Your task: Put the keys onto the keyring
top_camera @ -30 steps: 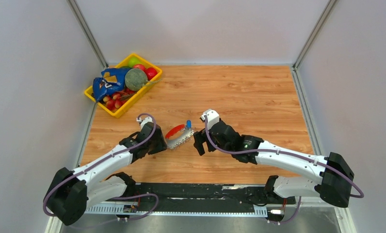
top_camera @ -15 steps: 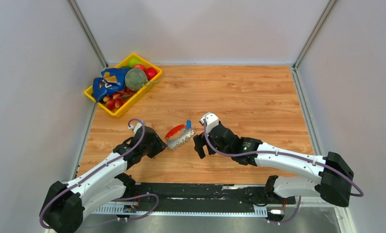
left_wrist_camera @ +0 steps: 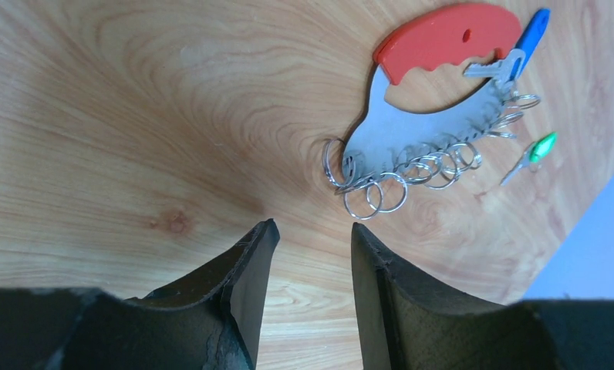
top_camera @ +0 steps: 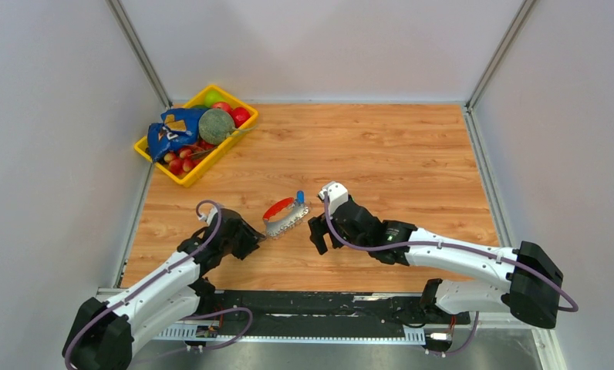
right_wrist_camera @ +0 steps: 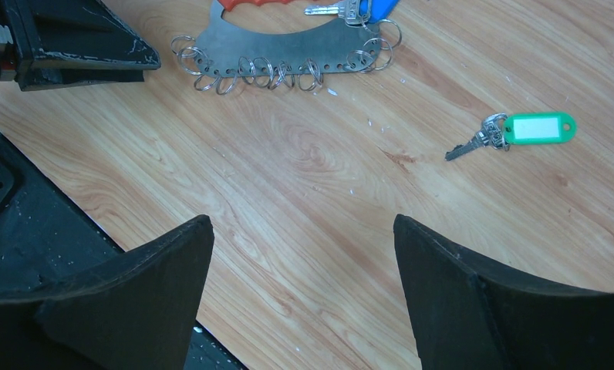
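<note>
The keyring (top_camera: pixel 285 216), a red handle on a curved silver plate edged with several wire rings, lies flat on the wooden table. Its plate (left_wrist_camera: pixel 412 139) sits just beyond my left gripper (left_wrist_camera: pixel 313 227), which is open, empty and apart from the nearest rings. A blue-capped key (left_wrist_camera: pixel 520 58) rests at the keyring's far end by the red handle (left_wrist_camera: pixel 443 38). A green-tagged key (right_wrist_camera: pixel 531 129) lies loose on the wood to the right of the keyring (right_wrist_camera: pixel 281 46). My right gripper (right_wrist_camera: pixel 301 220) hovers wide open over bare wood, short of both keys.
A yellow bin (top_camera: pixel 159 163) with coloured fruit, a blue bag and a grey-green melon stands at the back left. Grey walls close in the table on three sides. A black strip (top_camera: pixel 327 304) runs along the near edge between the arm bases.
My left gripper has turned but barely shifted, staying by the keyring's end. The right arm has slid slightly nearer. Keyring and keys have not moved.
</note>
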{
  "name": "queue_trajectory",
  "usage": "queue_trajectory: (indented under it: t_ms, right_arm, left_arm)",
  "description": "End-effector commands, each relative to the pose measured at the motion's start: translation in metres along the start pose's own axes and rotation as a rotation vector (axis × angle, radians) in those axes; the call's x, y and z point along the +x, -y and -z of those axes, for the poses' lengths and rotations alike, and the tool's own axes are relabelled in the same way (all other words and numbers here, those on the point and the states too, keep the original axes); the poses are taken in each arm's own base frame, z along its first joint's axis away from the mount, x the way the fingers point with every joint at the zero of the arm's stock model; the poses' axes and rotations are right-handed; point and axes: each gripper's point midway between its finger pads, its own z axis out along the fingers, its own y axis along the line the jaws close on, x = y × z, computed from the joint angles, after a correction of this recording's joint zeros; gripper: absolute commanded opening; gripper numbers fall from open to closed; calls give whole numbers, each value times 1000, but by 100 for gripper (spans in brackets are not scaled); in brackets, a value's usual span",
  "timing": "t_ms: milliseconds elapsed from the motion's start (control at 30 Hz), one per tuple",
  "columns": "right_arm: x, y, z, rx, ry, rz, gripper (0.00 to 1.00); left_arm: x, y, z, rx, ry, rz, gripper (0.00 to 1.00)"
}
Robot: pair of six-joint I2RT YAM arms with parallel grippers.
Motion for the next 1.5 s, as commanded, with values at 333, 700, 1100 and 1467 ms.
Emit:
queue_trajectory:
  t_ms: [333,700,1100,1467]
  right_arm:
    - [-11,-10,1,-33,54,-21,90]
    - [-9,-12,2,-36,54,-25,90]
    - [-6,-11,0,-35,51,-26,90]
    - [-1,-11,-2,-37,44,-32,90]
  left_arm:
    - [-9,12,-2,94,24,180,51]
    - [-12,6,-13,81,24,259,51]
    - [-14,1,-20,78,33,292,47]
    - [-12,1,-27,80,16,293,26]
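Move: The nearest ring, on the near left end of the metal plate, is about 3 cm ahead of my left hand, 1 cm to its right and 2 cm below. From that hand, the plate's middle lies some 7 cm ahead and 5 cm right, the red handle about 9 cm ahead and 4 cm right, and the blue-tagged key roughly 12 cm ahead and 9 cm right. From my right hand, that end ring is about 4 cm ahead, 13 cm left and 10 cm below. I ease my left hand forward about 2.5 cm to the end ring, sinking about a centimetre, mostly towards the end, while the wrist twists nearly 20 degrees, left side dipping and turning counter-clockwise. As I get there I start shutting the half-open fingers around the ring, to roughly a quarter open; whether the pads touch it can't be seen. ##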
